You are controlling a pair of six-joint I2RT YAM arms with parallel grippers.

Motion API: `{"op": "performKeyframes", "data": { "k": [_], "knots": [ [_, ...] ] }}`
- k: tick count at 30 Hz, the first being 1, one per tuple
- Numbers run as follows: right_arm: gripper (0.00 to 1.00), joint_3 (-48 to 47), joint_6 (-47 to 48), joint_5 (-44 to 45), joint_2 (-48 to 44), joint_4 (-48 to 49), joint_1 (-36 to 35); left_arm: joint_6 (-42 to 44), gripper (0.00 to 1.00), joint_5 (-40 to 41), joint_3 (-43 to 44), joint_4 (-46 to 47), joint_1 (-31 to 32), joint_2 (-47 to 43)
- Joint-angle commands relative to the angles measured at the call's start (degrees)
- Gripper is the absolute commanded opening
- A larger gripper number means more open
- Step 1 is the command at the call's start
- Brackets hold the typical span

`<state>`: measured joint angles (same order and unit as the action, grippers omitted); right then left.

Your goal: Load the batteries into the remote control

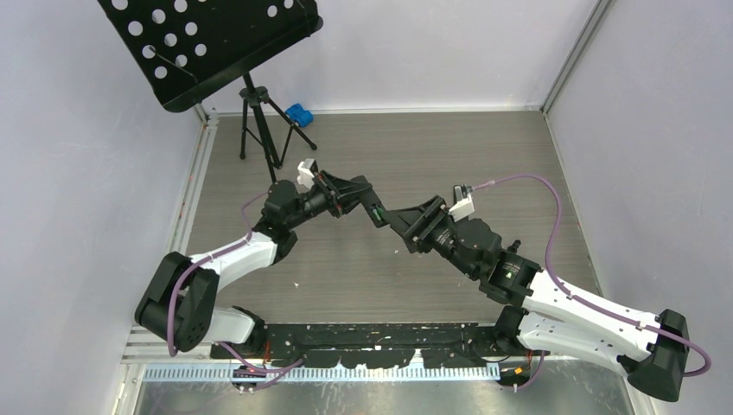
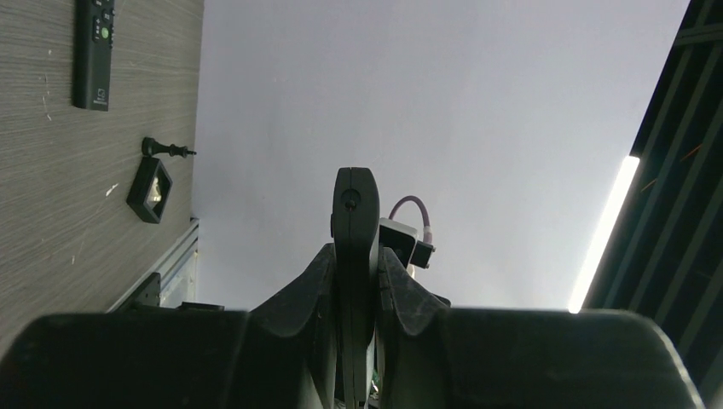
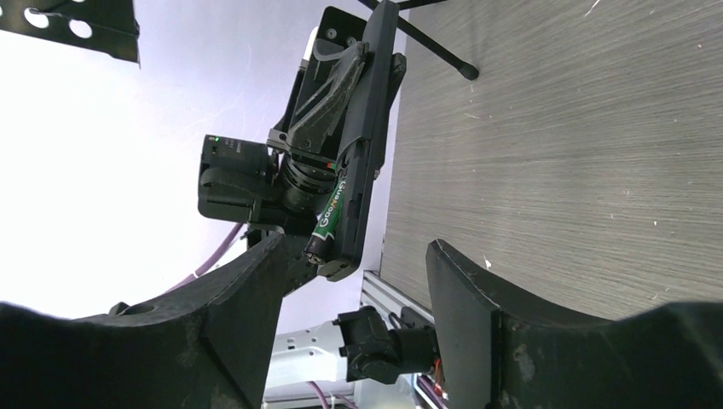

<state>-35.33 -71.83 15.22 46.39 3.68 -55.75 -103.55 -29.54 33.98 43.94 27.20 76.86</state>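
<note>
My left gripper [image 1: 361,197] holds the black remote control [image 1: 373,210] up in the air over the middle of the table. In the left wrist view the remote control [image 2: 355,221] stands edge-on, with the left gripper [image 2: 355,256] shut on its sides. The right wrist view shows the remote control [image 3: 375,102] with its battery bay bare. A dark green battery [image 3: 328,217] lies slanted in that bay, its lower end sticking out. My right gripper [image 3: 356,247] is open, just short of the remote's lower end, with nothing between its fingers. From above, the right gripper [image 1: 399,223] faces the remote's tip.
A black music stand [image 1: 207,43] on a tripod [image 1: 259,121] occupies the back left, with a small blue object [image 1: 299,113] beside it. A second black remote [image 2: 94,51] and a small black square piece [image 2: 150,189] lie on the wooden table. Pale walls close in the sides.
</note>
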Motion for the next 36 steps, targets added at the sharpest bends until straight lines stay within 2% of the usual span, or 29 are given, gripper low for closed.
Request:
{"op": "performKeyframes", "data": {
  "k": [1,5,17,30,36],
  "knots": [
    [0.62,-0.34,-1.49,3.37,-0.55,4.51,0.11,-1.53,0.0,-0.07,-0.07,5.38,-0.31,0.63],
    [0.6,-0.42,-1.81,3.56,0.03,4.8,0.11,-1.66,0.0,-0.32,-0.02,5.74,-0.31,0.51],
    [0.4,-1.08,-3.04,3.44,2.79,4.5,0.45,-1.13,0.0,-1.03,0.71,5.82,-0.04,-0.54],
    [0.25,0.26,-4.65,1.7,6.09,4.66,1.66,1.05,0.0,-2.09,2.54,6.59,0.04,-2.27],
    [0.08,1.02,-3.89,0.5,5.49,4.74,2.32,4.21,0.0,-2.38,2.75,6.25,0.05,-2.5]
  ]
}}
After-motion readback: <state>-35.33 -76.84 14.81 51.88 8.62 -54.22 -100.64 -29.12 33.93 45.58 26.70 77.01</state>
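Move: The green battery sits in the open back of the remote control that the left hand already holds, with its outer end standing proud. It lies about 3 cm ahead, 3 cm left and 1 cm above the right hand, and some 5 cm back and 3 cm right of the left hand. The remote control's middle is about 5 cm ahead and 4 cm left of the right hand. A second remote lies on the table, 15 cm to the right hand's right, 4 cm ahead and 24 cm below. The right fingers close on the remote control's free end, one above the battery and one beneath the casing, and pinch the two together with the grip load rising at the last. Meanwhile the right hand edges about 2 cm forward and left over that end, rising slightly and then sinking. The left hand stays put and keeps its hold on the remote control. ##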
